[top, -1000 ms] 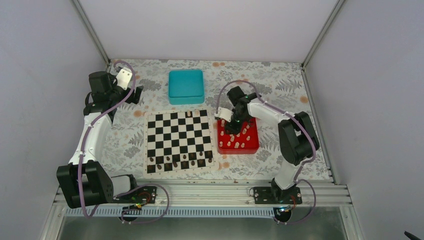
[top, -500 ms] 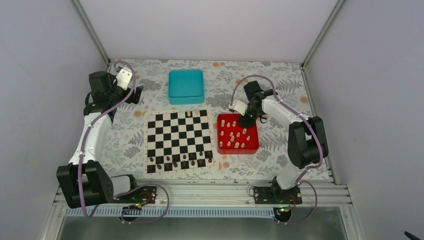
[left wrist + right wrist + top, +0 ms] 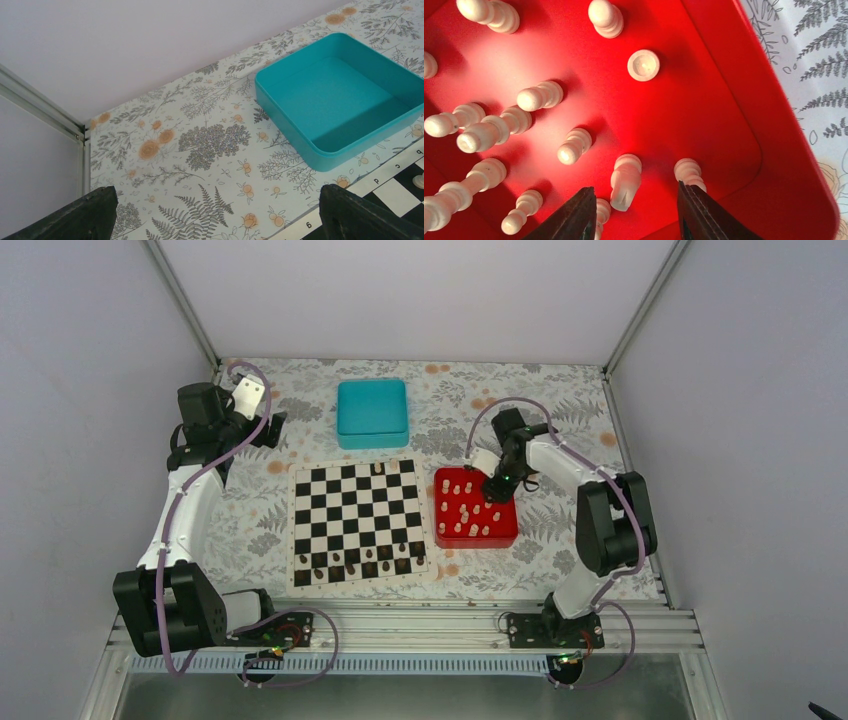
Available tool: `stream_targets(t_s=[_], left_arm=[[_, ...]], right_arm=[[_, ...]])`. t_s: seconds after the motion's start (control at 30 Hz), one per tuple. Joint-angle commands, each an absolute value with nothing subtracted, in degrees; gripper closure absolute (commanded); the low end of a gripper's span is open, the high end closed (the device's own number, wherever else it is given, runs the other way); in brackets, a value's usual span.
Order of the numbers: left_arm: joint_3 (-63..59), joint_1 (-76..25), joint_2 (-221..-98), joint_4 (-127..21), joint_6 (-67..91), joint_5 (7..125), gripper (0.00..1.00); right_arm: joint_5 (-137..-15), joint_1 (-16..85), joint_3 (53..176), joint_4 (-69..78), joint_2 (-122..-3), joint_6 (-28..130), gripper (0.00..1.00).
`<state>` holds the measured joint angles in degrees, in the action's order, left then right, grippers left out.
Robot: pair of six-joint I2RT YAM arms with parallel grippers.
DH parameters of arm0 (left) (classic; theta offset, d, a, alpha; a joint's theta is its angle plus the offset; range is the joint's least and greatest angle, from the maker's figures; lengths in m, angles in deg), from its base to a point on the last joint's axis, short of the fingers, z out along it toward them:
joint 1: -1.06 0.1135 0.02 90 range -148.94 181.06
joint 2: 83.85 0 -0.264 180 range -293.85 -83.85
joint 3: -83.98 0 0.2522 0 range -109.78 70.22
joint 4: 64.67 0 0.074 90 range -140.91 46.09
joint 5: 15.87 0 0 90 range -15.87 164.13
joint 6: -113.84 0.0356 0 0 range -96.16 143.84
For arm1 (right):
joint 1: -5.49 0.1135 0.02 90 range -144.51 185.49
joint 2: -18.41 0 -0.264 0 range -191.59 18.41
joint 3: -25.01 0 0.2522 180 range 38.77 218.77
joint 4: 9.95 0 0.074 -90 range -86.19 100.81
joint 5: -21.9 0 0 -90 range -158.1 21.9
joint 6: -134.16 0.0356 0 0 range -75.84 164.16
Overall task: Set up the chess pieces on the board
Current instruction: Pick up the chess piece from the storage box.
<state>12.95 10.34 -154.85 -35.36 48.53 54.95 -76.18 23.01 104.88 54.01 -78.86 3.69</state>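
The board point(image 3: 350, 505) lies mid-table with dark pieces along its near rows and a cream piece point(image 3: 378, 469) on its far row. Several cream chess pieces point(image 3: 465, 515) stand or lie in the red tray point(image 3: 505, 532). My right gripper point(image 3: 496, 486) hovers over the tray's far right corner. In the right wrist view it point(image 3: 635, 194) is open, with a cream piece point(image 3: 625, 181) standing loose between the fingers. Another piece point(image 3: 688, 171) sits against the right finger. My left gripper point(image 3: 274, 428) is open and holds nothing at the back left, its fingers point(image 3: 95, 212) spread over the tablecloth.
An empty teal box point(image 3: 372, 412) sits behind the board, its near wall point(image 3: 300, 132) close in the left wrist view. The board's corner point(image 3: 395, 192) shows there too. The enclosure walls are close on both sides.
My right gripper has moved from the tray's far left side to its far right corner. The left arm has not moved.
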Motion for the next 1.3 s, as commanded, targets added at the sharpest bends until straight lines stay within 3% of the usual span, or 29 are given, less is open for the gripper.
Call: stream_targets(t_s=[0.0,0.33,0.77,1.27], left_arm=[[13.4,10.8,-155.6,-35.4,48.9,53.6,0.00],[13.4,10.8,-155.6,-35.4,48.9,53.5,0.00],[13.3,10.8,-155.7,-35.2,48.9,53.5,0.00],[13.3,10.8,-155.2,-35.0,48.9,53.0,0.00]], right_arm=[[-76.5,22.6,103.9,54.0,-80.2,3.7,0.58],[-77.3,22.6,103.0,53.3,-82.2,3.5,0.63],[-78.3,22.6,104.9,55.4,-80.8,3.3,0.88],[-79.3,26.2,122.1,65.0,-80.8,2.7,0.91]])
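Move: The chess piece with the notched head, in the red box, stands nearly under the half-open right fingers, about 1 cm back and 2 cm below. At about the same depth, another piece stands 1 cm ahead and 2 cm right of the hand, a pawn 2 cm back and 3 cm left, and a third piece 4 cm back and 2 cm right. From the left hand the notched piece lies roughly 10 cm back, 48 cm right and 21 cm lower. The right hand lowers about 2 cm, pinches the notched piece, then lifts it 8 cm, drifting forward and left. ##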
